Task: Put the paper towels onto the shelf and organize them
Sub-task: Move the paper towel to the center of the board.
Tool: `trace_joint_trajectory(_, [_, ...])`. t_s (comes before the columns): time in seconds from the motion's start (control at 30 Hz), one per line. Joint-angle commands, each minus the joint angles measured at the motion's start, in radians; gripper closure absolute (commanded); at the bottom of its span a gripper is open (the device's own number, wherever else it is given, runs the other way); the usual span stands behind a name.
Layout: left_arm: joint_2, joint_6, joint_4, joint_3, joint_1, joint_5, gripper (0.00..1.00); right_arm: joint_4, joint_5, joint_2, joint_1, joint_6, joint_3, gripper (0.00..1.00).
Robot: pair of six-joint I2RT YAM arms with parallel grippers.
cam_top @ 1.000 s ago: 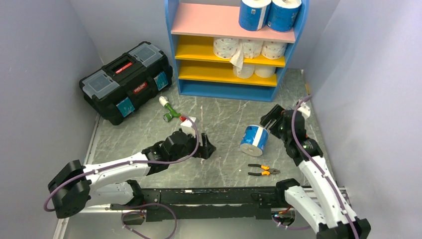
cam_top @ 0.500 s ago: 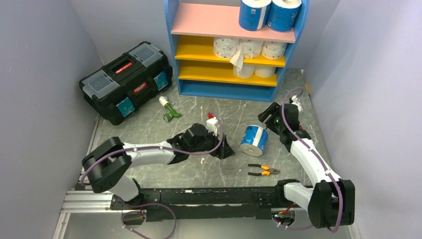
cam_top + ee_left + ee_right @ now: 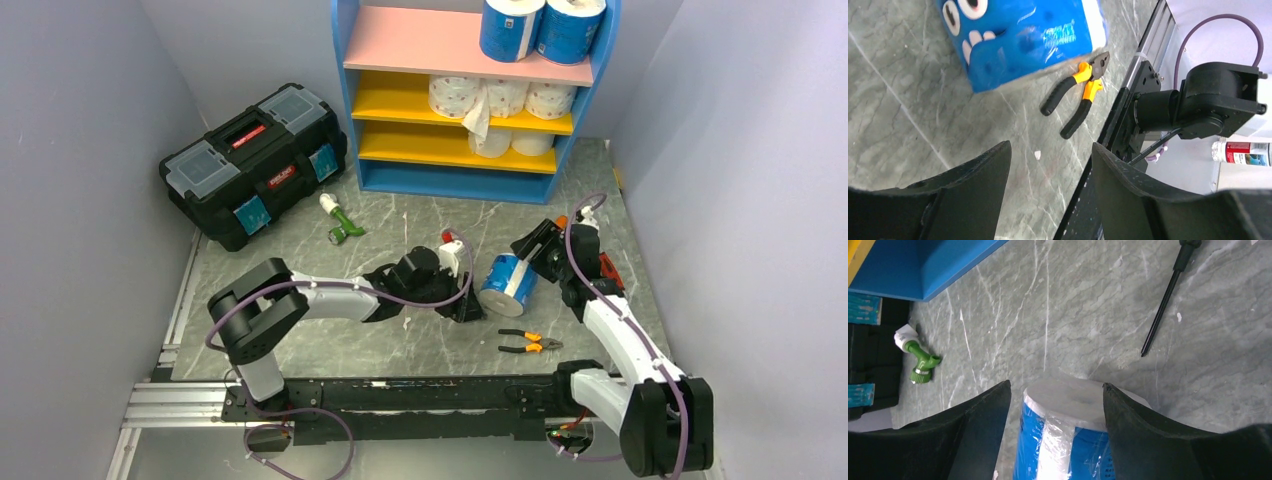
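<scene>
A blue-wrapped paper towel roll (image 3: 505, 285) lies tilted on the grey floor, also showing in the left wrist view (image 3: 1023, 35). My right gripper (image 3: 535, 255) reaches onto it from the right. In the right wrist view the roll (image 3: 1073, 440) sits between the fingers of that gripper (image 3: 1056, 385), which is still partly open. My left gripper (image 3: 468, 305) lies low just left of the roll; its fingers (image 3: 1050, 150) stand apart over bare floor. The shelf (image 3: 460, 180) holds two blue rolls (image 3: 540, 28) on its pink top and white rolls (image 3: 505, 97) on the yellow boards.
A black toolbox (image 3: 255, 165) sits at the back left, with a green-and-white nozzle (image 3: 338, 222) in front of it. Orange-handled pliers (image 3: 530, 343) lie near the front rail (image 3: 400, 395). A thin black rod (image 3: 1160, 310) rests on the floor beyond the roll. Grey walls close both sides.
My left arm has swung right toward the blue roll and its jaws have narrowed. My right gripper has come down over the roll and partly closed; the roll has tipped slightly.
</scene>
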Motion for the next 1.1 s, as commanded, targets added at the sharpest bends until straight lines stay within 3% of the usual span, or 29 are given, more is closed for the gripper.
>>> trace_joint_trajectory(0.0, [0.047,0.005,0.030,0.073,-0.008,0.012,0.35,0.006,-0.034,-0.064,0.018,0.015,-0.030,0.30])
trace_joint_trajectory(0.47, [0.016,-0.009,-0.035,0.044,0.003,-0.213,0.35,-0.087,0.010,-0.324,0.187,0.165,-0.172,0.32])
trace_joint_trajectory(0.7, [-0.058,-0.048,-0.057,-0.039,0.055,-0.327,0.34,-0.090,0.041,-0.354,0.305,0.216,-0.192,0.32])
trace_joint_trajectory(0.9, [-0.097,-0.053,-0.057,-0.079,0.137,-0.334,0.33,-0.091,0.040,-0.373,0.339,0.225,-0.192,0.30])
trace_joint_trajectory(1.07, [-0.097,-0.047,-0.070,-0.066,0.158,-0.316,0.33,-0.135,0.081,-0.376,0.339,0.198,-0.159,0.22])
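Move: The blue-wrapped paper towel roll lies on its side close by both hands. Its middle is about 5 cm back, 6 cm left and 5 cm below the right hand, which is over the roll's far end; the screwdriver is some 6 cm ahead and 3 cm right of that hand, down on the table. From the left hand the roll's middle is about 5 cm ahead and 8 cm right, slightly lower, with the pliers roughly 6 cm back and 12 cm right. The right hand, jaws part-open at the roll's far end, sweeps back and to its left, about 8 and 7 cm, staying nearly level and turning some 10 degrees counter-clockwise to end at the roll's right-hand end. The left hand, fingers also part-open, first edges forward and slightly right along the roll's near-left side, then swings forward and left, about 9 cm forward and 8 cm left in all, sinking 3 cm and turning about 25 degrees counter-clockwise to finish just off the roll's left end. ##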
